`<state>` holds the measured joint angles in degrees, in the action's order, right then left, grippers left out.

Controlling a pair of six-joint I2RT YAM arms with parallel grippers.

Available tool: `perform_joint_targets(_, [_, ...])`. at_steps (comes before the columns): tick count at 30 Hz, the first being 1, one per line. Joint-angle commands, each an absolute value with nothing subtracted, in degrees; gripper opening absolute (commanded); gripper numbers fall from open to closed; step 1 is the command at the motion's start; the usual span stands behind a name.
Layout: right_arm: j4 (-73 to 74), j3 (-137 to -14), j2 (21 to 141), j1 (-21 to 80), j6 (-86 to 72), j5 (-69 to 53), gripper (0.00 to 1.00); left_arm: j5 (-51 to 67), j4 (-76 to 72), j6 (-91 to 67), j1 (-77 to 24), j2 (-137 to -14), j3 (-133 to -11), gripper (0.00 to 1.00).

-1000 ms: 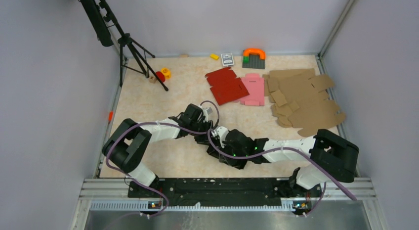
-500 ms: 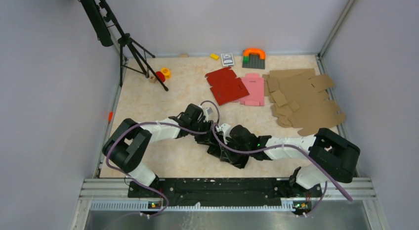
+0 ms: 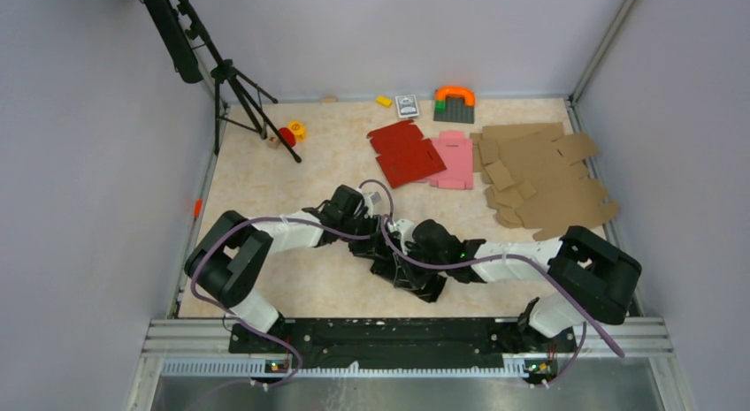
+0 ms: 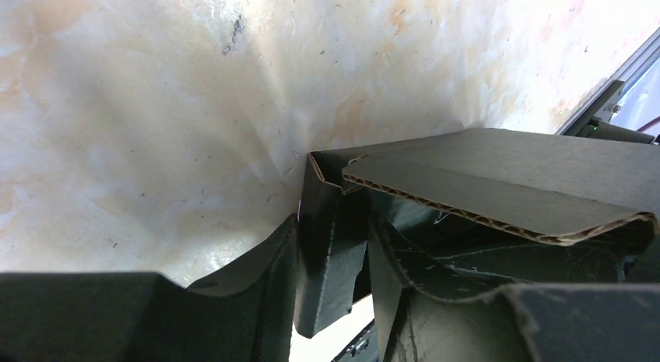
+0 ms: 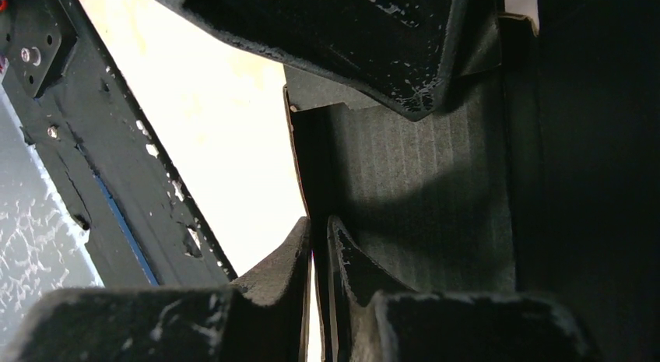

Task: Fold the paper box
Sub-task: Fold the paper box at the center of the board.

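Observation:
The paper box [image 3: 417, 284] is a black, partly folded blank lying at the middle of the table between both arms. My left gripper [image 3: 378, 234] sits at its far left corner. In the left wrist view a doubled black wall [image 4: 331, 261] stands between my left gripper's [image 4: 333, 230] fingers, and a panel with a corrugated edge [image 4: 506, 171] leans over on the right. My right gripper [image 3: 400, 250] is close beside the left one. In the right wrist view it [image 5: 319, 226] is shut on a thin wall edge of the box [image 5: 420, 191].
A red blank [image 3: 405, 153], a pink blank [image 3: 454, 159] and a pile of brown cardboard [image 3: 541, 177] lie at the back right. A tripod [image 3: 232, 84] stands at the back left beside small toys [image 3: 290, 133]. The metal front rail [image 3: 398, 331] runs close in front of the box.
My right gripper has turned a little, and its jaws have narrowed a little on the wall. The left arm has stayed in place.

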<state>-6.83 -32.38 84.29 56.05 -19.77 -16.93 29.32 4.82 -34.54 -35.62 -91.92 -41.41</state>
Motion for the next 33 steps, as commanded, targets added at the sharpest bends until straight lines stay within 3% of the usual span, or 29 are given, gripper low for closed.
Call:
perform_joint_targets(1, [-3.2,-33.0,86.6,55.3,-18.7,-14.3,0.09,29.0,5.0,-33.7,-35.8,-93.5,-42.7,0.35])
perform_joint_targets(5, [-3.1,-33.2,85.8,55.3,-18.6,-13.1,0.1,27.0,5.6,-33.3,-36.1,-93.4,-42.6,0.29])
perform_joint_targets(15, [-2.4,-34.0,84.2,56.2,-19.6,-9.7,0.15,16.1,9.9,-33.3,-40.7,-91.2,-44.4,0.25])
perform_joint_targets(27, [-3.2,-32.3,76.0,58.7,-21.9,-6.5,0.38,-3.0,16.5,-34.9,-48.2,-92.3,-48.4,0.2])
perform_joint_targets(33, [-1.6,-30.8,70.8,58.6,-23.3,-7.3,0.41,-5.9,18.1,-34.8,-49.8,-94.5,-50.2,0.11])
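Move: The left fingers stand around the paper box's left end corner, with its middle about 1 cm below. From there the box's middle lies some 7 cm right and 2 cm back, and the red sheet some 24 cm ahead and 7 cm right. The right fingers still straddle the box's near wall, its middle about 1 cm below them and otherwise level. Left fingers close on the box corner, tipping 20 degrees steeper; right fingers open and lift about 2 cm. ##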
